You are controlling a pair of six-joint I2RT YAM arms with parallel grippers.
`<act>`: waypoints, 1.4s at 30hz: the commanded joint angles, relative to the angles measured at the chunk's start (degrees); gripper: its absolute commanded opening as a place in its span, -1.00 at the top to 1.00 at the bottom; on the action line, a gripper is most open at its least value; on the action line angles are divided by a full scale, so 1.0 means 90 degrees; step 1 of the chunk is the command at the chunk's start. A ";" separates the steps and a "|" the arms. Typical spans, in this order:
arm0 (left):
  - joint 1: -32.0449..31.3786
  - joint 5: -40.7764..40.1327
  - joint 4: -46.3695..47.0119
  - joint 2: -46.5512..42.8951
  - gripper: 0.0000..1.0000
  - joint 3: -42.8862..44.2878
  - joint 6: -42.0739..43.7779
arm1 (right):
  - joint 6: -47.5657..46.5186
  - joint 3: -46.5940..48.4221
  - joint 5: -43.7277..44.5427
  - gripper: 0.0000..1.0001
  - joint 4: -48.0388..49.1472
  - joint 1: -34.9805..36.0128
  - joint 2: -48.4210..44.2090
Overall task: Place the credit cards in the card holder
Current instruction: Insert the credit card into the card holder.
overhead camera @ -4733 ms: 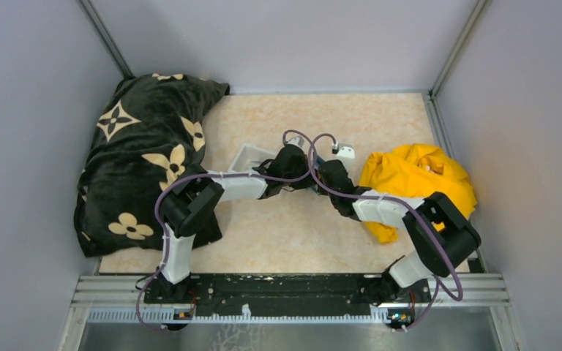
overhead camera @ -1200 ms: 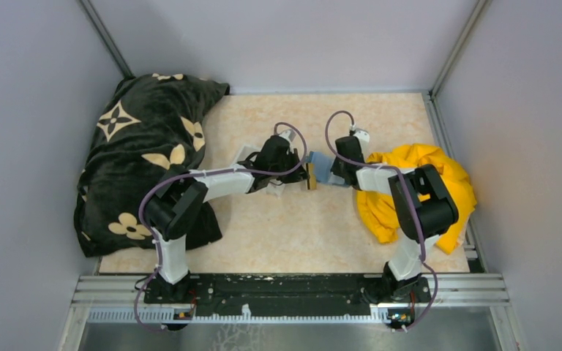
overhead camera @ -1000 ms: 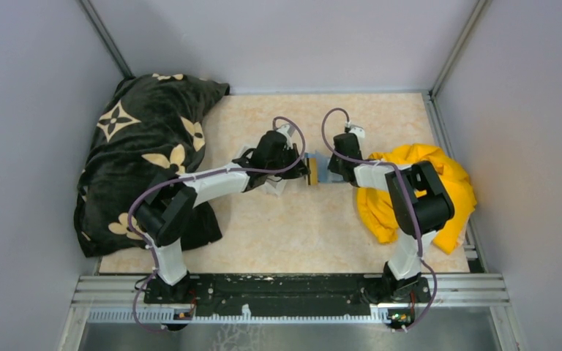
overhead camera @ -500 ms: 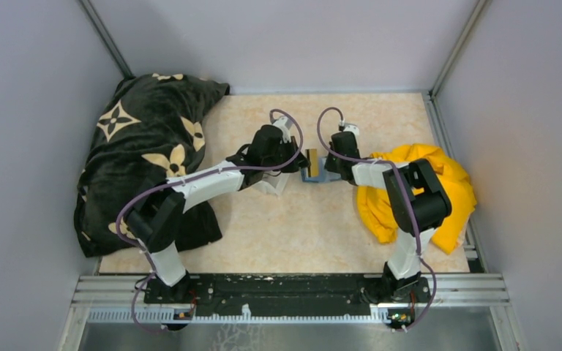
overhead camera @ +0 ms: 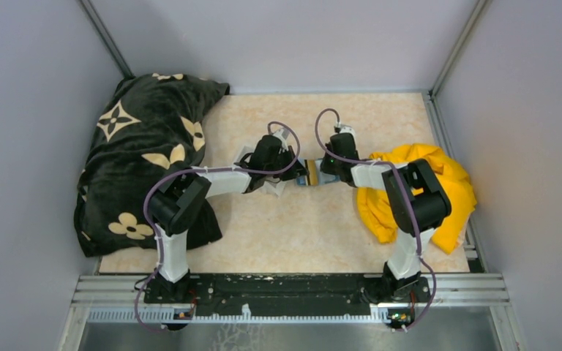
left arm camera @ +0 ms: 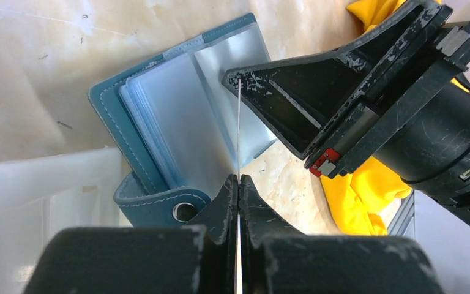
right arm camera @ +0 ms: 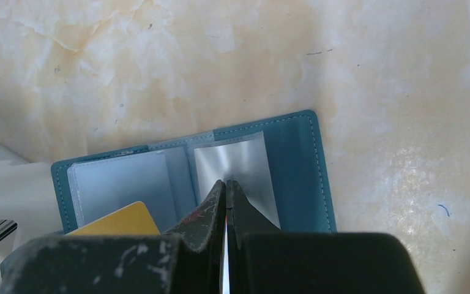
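Observation:
The teal card holder (left arm camera: 131, 104) lies open on the table, its clear sleeves showing (right arm camera: 294, 177) (overhead camera: 306, 182). My left gripper (left arm camera: 238, 177) (overhead camera: 301, 174) is shut on a yellow credit card (overhead camera: 312, 172), which is edge-on in the left wrist view and hangs over the open sleeves. That card's corner (right arm camera: 119, 222) shows in the right wrist view. From the other side, my right gripper (right arm camera: 226, 182) (overhead camera: 325, 168) is shut, its tips against a clear sleeve (right arm camera: 242, 162). I cannot tell whether it pinches that sleeve.
A clear-white plastic tray (left arm camera: 30, 184) (overhead camera: 249, 155) stands just left of the card holder. A black blanket with tan flowers (overhead camera: 143, 153) fills the left side. A yellow cloth (overhead camera: 417, 183) lies to the right, under the right arm. Grey walls close in the table.
The left gripper with the yellow card went a little toward the back, then returned over the card holder. The right gripper crept slightly left and stayed at the holder.

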 commanded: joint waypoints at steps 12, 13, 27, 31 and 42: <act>0.0089 -0.0151 0.0417 0.0151 1.00 -0.0362 -0.0333 | 0.0242 -0.0850 -0.0749 0.49 -0.0261 -0.0159 -0.0585; 0.0103 -0.0126 0.0444 0.0167 1.00 -0.0380 -0.0362 | 0.0285 -0.0916 -0.0860 0.46 -0.0149 -0.0207 -0.0618; 0.0366 0.0723 0.1306 0.0209 1.00 -0.0623 -0.0678 | 0.0597 -0.1484 -0.2114 0.39 0.0960 -0.0570 -0.0688; 0.0409 0.0924 0.1401 0.0216 1.00 -0.0632 -0.0712 | 0.0702 -0.1667 -0.2400 0.39 0.1332 -0.0664 -0.0728; 0.0500 0.1388 0.1361 0.0293 1.00 -0.0506 -0.0737 | 0.0838 -0.1972 -0.2823 0.37 0.1885 -0.0843 -0.0963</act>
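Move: The card holder lies open under both hands. Its middle is about 2 cm ahead of my left hand, 4 cm to the right and some 5 cm below. From my right hand, whose shut fingertips rest on its clear sleeve, the middle is roughly 2 cm back, 2 cm left and 1 cm down. The gold card in my left grip is about 5 cm left of my right hand and 3 cm higher. The white tray's middle is some 12 cm left of my left hand, 2 cm ahead and 4 cm below. With my right fingertips still on the clear sleeve, I drag the card holder back towards me by about 5 cm, spreading the fingers to roughly a third open and rolling the wrist some 20 degrees, left side up. My left hand keeps its pinch on the card above the holder, easing about 1 cm left and dipping a little over 1 cm before rising again, and rolls the other way by around 10 degrees. ##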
